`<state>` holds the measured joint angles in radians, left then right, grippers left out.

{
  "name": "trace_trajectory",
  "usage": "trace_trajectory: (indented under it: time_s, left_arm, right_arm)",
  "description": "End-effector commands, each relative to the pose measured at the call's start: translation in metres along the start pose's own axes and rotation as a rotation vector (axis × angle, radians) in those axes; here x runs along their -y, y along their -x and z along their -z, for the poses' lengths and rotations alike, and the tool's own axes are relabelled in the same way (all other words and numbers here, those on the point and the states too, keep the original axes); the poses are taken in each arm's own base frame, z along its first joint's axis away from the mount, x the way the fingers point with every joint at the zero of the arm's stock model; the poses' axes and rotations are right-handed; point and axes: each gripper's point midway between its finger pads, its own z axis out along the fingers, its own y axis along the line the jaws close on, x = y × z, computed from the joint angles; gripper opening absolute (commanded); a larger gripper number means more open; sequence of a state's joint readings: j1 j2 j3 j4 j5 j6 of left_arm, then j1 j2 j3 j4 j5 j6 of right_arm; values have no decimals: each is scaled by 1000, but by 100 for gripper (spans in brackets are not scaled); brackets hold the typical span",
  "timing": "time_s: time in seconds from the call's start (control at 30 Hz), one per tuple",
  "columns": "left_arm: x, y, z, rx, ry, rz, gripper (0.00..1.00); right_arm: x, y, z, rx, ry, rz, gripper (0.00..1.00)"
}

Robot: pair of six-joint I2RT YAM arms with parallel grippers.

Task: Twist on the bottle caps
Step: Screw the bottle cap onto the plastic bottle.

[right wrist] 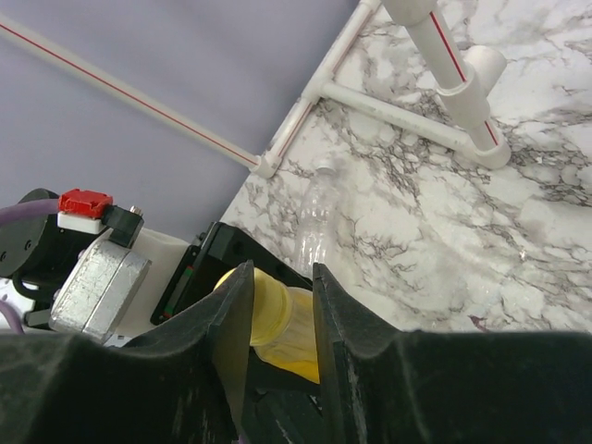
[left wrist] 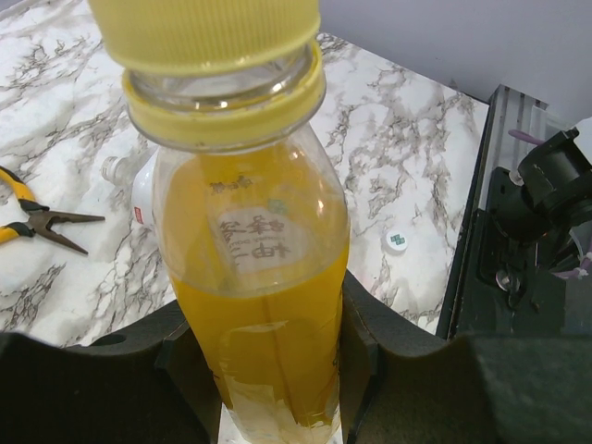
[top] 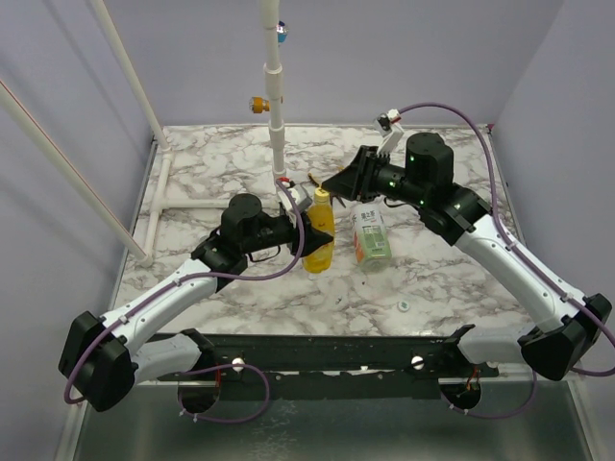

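The yellow bottle [top: 319, 238] is held upright above the marble table, and my left gripper [top: 306, 234] is shut on its body. In the left wrist view the bottle [left wrist: 259, 277] fills the space between the jaws, with the yellow cap [left wrist: 208, 32] on its neck. My right gripper [top: 330, 184] reaches in from the right at the bottle's top. In the right wrist view its left finger partly hides the yellow cap [right wrist: 268, 305]. The clear bottle with the green-and-white label [top: 371, 236] lies on the table beside it. The whitish cap [top: 405, 306] lies loose and also shows in the left wrist view [left wrist: 396, 240]. The blue cap is out of view.
A white pipe frame [top: 277, 115] stands just behind the bottles, with its base bars [right wrist: 407, 116] on the table. Yellow-handled pliers [left wrist: 37, 222] lie on the marble. A faint clear bottle-like shape [right wrist: 319, 199] lies near the frame. The black rail [top: 317, 351] runs along the near edge.
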<state>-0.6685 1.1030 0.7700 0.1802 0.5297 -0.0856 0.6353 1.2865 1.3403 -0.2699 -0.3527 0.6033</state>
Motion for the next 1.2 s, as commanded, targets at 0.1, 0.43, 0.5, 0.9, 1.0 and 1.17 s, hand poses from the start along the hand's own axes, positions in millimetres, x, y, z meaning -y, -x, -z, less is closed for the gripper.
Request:
trace_trajectory:
  time_s: [0.1,0.43,0.5,0.9,1.0,1.17]
  left_arm:
    - [6,12,-2,36,-39,-22,0]
    - [17,8,-1,18,-102,-6,0]
    - [24,8,0,13,-138,6,0]
    - [44,7,2,-8,-252,48,0]
    - [45,8,2,-9,-257,51,0]
    - [45,11,3,-2,-256,44,0]
  right_arm:
    - [-7,24,14,66,-36,49,35]
    - [-23,34,26,74,11,137,48]
    - [-24,22,25,30,45,177,52]
    - [-35,-15,38,-97,198,306,54]
    - [-35,-20,37,-118,214,303,55]
    - [-32,-25,32,-139,215,298,60]
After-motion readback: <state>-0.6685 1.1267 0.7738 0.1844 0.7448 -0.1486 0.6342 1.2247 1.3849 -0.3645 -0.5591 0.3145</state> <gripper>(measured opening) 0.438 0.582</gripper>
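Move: The yellow cap sits on the juice bottle, some 3 cm to the left of the right hand, 1 cm ahead and 3 cm lower. From the left hand, which grips the bottle's body, it is about 10 cm up and 2 cm ahead. The green-labelled bottle lies about 5 cm ahead of the right hand, 12 cm to its right and 32 cm below; the pliers lie some 20 cm straight ahead and 34 cm below. The yellow cap is left free as the right hand rises about 4 cm from beside it, its fingers opening clearly wider, then comes back 4 cm and sinks halfway, swinging counter-clockwise and tipping its fingertips up, to stand open above the cap. The left hand keeps its grip and draws the juice bottle about 3.5 cm back, turning it some 10 degrees clockwise. ##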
